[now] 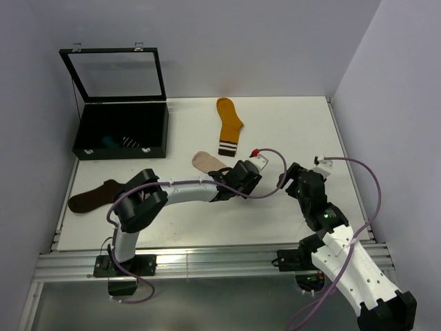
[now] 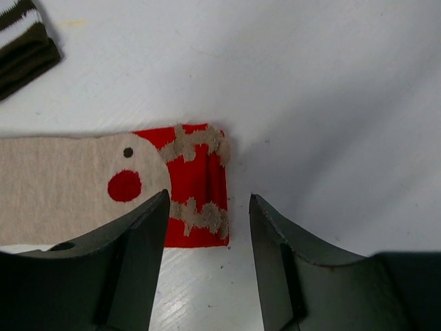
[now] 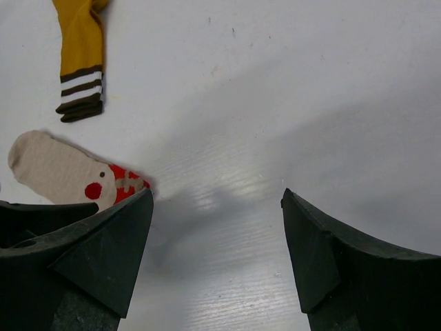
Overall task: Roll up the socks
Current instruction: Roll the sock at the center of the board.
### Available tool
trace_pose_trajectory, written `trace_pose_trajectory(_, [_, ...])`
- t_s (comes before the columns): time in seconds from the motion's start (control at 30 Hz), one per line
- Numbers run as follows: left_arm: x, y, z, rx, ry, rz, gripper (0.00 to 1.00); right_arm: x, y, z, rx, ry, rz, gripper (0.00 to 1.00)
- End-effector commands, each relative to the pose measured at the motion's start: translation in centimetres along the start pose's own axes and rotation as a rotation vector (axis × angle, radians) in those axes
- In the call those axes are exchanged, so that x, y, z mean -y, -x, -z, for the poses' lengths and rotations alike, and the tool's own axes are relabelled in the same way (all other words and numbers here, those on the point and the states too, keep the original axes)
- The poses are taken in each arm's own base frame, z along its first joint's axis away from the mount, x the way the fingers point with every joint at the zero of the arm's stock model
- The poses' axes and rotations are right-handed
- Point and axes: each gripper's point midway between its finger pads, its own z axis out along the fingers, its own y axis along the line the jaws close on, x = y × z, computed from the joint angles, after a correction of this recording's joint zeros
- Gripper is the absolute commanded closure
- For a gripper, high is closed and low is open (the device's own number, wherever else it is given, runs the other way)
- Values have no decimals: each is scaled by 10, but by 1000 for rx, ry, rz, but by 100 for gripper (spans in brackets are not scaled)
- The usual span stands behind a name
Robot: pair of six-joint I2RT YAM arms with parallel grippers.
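A beige sock (image 1: 205, 161) with a red-and-white end (image 2: 196, 183) lies flat on the white table, mid-left. My left gripper (image 2: 209, 200) hovers at that red end, jaws apart; the end's edge lies in the gap, clear of the right finger (image 2: 289, 255). To the right, my right gripper (image 3: 217, 196) stands open over bare table, with the beige sock (image 3: 55, 171) by its left finger. A mustard sock (image 1: 228, 124) with a striped cuff (image 3: 79, 96) lies further back. At the left edge rests a brown sock (image 1: 93, 196).
An open black box (image 1: 120, 131) with a glass lid stands at the back left; a teal sock (image 1: 108, 142) and a striped sock (image 1: 129, 141) show inside it. Walls close the table on the left, back and right.
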Motion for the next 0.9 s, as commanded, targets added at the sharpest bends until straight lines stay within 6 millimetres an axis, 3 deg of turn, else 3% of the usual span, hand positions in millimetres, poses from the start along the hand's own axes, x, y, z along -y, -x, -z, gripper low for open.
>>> trace_pose_trajectory(0.0, [1,-10,-2,-7,11,-17,44,3,13,2,44,-31,-29,18])
trace_pose_trajectory(0.17, [-4,-25,-2,-33,22,-29,45,5,14,2,43,-43,-36,18])
trace_pose_trajectory(0.6, [3,-35,-16,-77,-7,-86,48,6,13,0,38,-44,-38,18])
trace_pose_trajectory(0.8, [4,-42,-20,-114,-2,-103,64,7,13,0,39,-48,-38,18])
trace_pose_trajectory(0.87, [3,-44,-19,-124,1,-106,76,6,13,-1,39,-44,-39,18])
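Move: The left hand hovers, fingers apart, some 4 cm above the table at the beige sock's red cuff, whose middle lies about 3 cm ahead and 1 cm to its left. The sock runs off forward-left to its toe, roughly 11 cm ahead and 17 cm left; the mustard sock's middle is about 22 cm ahead and 6 cm left. For the idle right hand, the red cuff is some 19 cm left, 5 cm ahead and 11 cm down. The left hand sinks about 3.5 cm onto the near corner of the beige sock's red cuff, sliding nearly 2 cm to its left on the way down and then easing about 1 cm back right, while the wrist barely tilts, some 5 degrees. Once down it stays low and closes its fingers from a bit over half open to roughly a quarter, pinching the cuff's end fabric between the tips. ##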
